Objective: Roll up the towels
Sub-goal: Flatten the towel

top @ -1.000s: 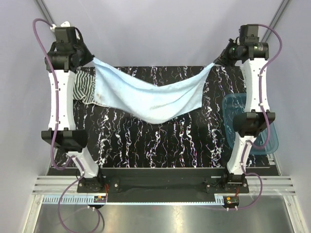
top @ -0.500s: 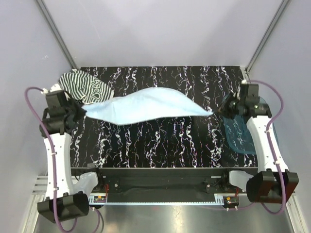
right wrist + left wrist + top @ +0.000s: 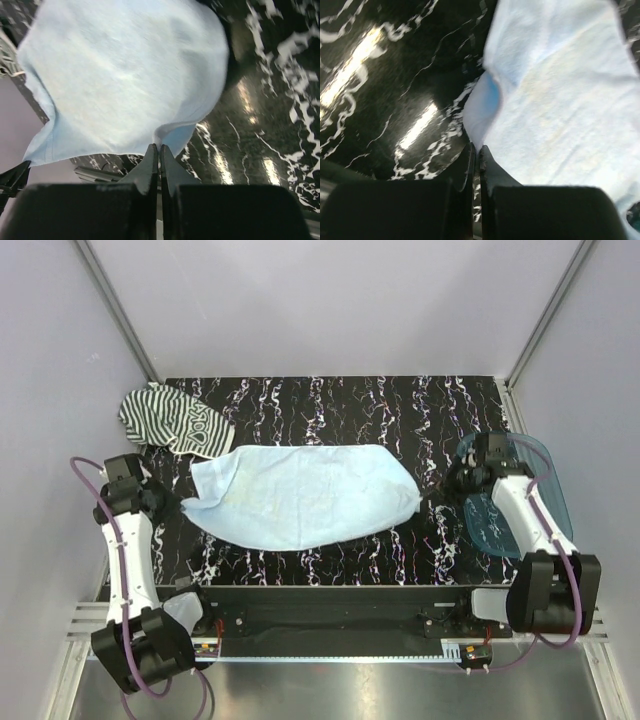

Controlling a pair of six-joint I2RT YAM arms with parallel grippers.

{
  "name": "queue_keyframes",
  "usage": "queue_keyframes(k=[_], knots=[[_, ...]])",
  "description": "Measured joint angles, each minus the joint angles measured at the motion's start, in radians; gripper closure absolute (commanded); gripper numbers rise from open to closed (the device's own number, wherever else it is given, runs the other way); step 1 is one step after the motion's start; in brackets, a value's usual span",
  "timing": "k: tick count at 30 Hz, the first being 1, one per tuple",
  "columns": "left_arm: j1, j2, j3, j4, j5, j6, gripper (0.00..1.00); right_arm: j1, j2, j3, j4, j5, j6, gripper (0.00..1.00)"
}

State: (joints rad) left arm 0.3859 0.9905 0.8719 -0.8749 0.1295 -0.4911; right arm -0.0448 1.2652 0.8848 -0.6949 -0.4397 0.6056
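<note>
The pale blue towel (image 3: 300,495) is held spread over the black marbled table (image 3: 330,405), stretched between both arms. My left gripper (image 3: 178,505) is shut on its left corner; in the left wrist view the cloth (image 3: 560,100) runs up from the pinched gripper (image 3: 479,148). My right gripper (image 3: 432,495) is shut on the towel's right corner, and in the right wrist view the blue towel (image 3: 125,75) fans out from the closed gripper (image 3: 159,146). The striped towel (image 3: 165,422) lies crumpled at the table's back left, touching the blue one's edge.
A translucent blue plastic tray (image 3: 545,490) sits at the table's right edge, under the right arm. Pale enclosure walls with metal posts stand behind and beside the table. The arm bases are bolted along the near edge.
Both grippers have come down and toward the near side with the blue towel. It hung sagging in the air a second ago; now it is lower, still held up by both grippers.
</note>
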Motion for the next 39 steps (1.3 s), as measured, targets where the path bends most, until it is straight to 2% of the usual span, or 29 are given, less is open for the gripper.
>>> queue_keyframes(k=[4, 7, 11, 14, 16, 17, 19, 22, 27, 30, 33, 36, 39], knots=[[-0.002, 0.049, 0.154, 0.008, 0.049, -0.020, 1.00, 0.001, 0.185, 0.330, -0.045, 0.001, -0.019, 1.00], [-0.011, 0.182, 0.386, 0.011, 0.089, -0.037, 1.00, 0.001, 0.397, 0.717, -0.106, 0.005, -0.043, 1.00], [-0.050, 0.447, 0.780, -0.001, 0.130, -0.048, 1.00, -0.005, 0.689, 1.255, -0.225, 0.015, -0.067, 1.00], [-0.084, 0.681, 1.127, -0.023, 0.160, -0.052, 1.00, -0.026, 0.946, 1.724, -0.328, 0.004, -0.065, 1.00], [-0.100, 0.818, 1.338, -0.047, 0.181, -0.055, 1.00, -0.058, 1.056, 1.896, -0.332, -0.033, -0.040, 1.00], [-0.104, 0.885, 1.445, -0.056, 0.196, -0.059, 1.00, -0.074, 1.064, 1.894, -0.323, -0.056, -0.023, 1.00], [-0.105, 0.947, 1.529, -0.040, 0.230, -0.066, 1.00, -0.113, 1.047, 1.801, -0.272, -0.108, 0.005, 1.00], [-0.103, 0.929, 1.464, -0.027, 0.262, -0.068, 1.00, -0.151, 1.001, 1.648, -0.220, -0.129, 0.011, 1.00], [-0.096, 0.692, 1.011, 0.042, 0.271, -0.042, 1.00, -0.150, 0.847, 1.357, -0.200, -0.132, -0.037, 1.00], [-0.061, 0.478, 0.666, 0.086, 0.274, -0.018, 1.00, -0.140, 0.645, 1.046, -0.130, -0.131, -0.068, 1.00], [-0.012, 0.277, 0.389, 0.102, 0.259, -0.005, 1.00, -0.135, 0.449, 0.761, -0.085, -0.124, -0.070, 1.00], [0.010, 0.128, 0.192, 0.119, 0.225, -0.004, 1.00, -0.134, 0.278, 0.486, -0.018, -0.111, -0.050, 1.00], [0.034, 0.069, 0.040, 0.128, 0.208, -0.011, 1.00, -0.132, 0.179, 0.224, 0.056, -0.096, -0.024, 1.00]])
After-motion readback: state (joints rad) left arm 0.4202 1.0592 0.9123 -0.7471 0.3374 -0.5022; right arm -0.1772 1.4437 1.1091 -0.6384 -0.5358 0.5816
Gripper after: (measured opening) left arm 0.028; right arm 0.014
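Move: I already have the light-blue towel by its near corners. Its middle is about 31 cm right of my left hand, 1 cm ahead, and about 30 cm left of my right hand, level with it, some 7 cm below both. The striped towel sits about 20 cm ahead of my left hand, 1 cm to its left; the plastic bin's middle is some 23 cm right of my right hand and 1 cm ahead. Keeping both near corners pinched, I swing my two hands together up and forward over the table, some 27–30 cm out and 20–25 cm up, fingers tipping up about 30 degrees. Then I sweep both back and down to just ahead of the start, fingers tipping down again; my right hand ends a little farther right, towards the bin. ##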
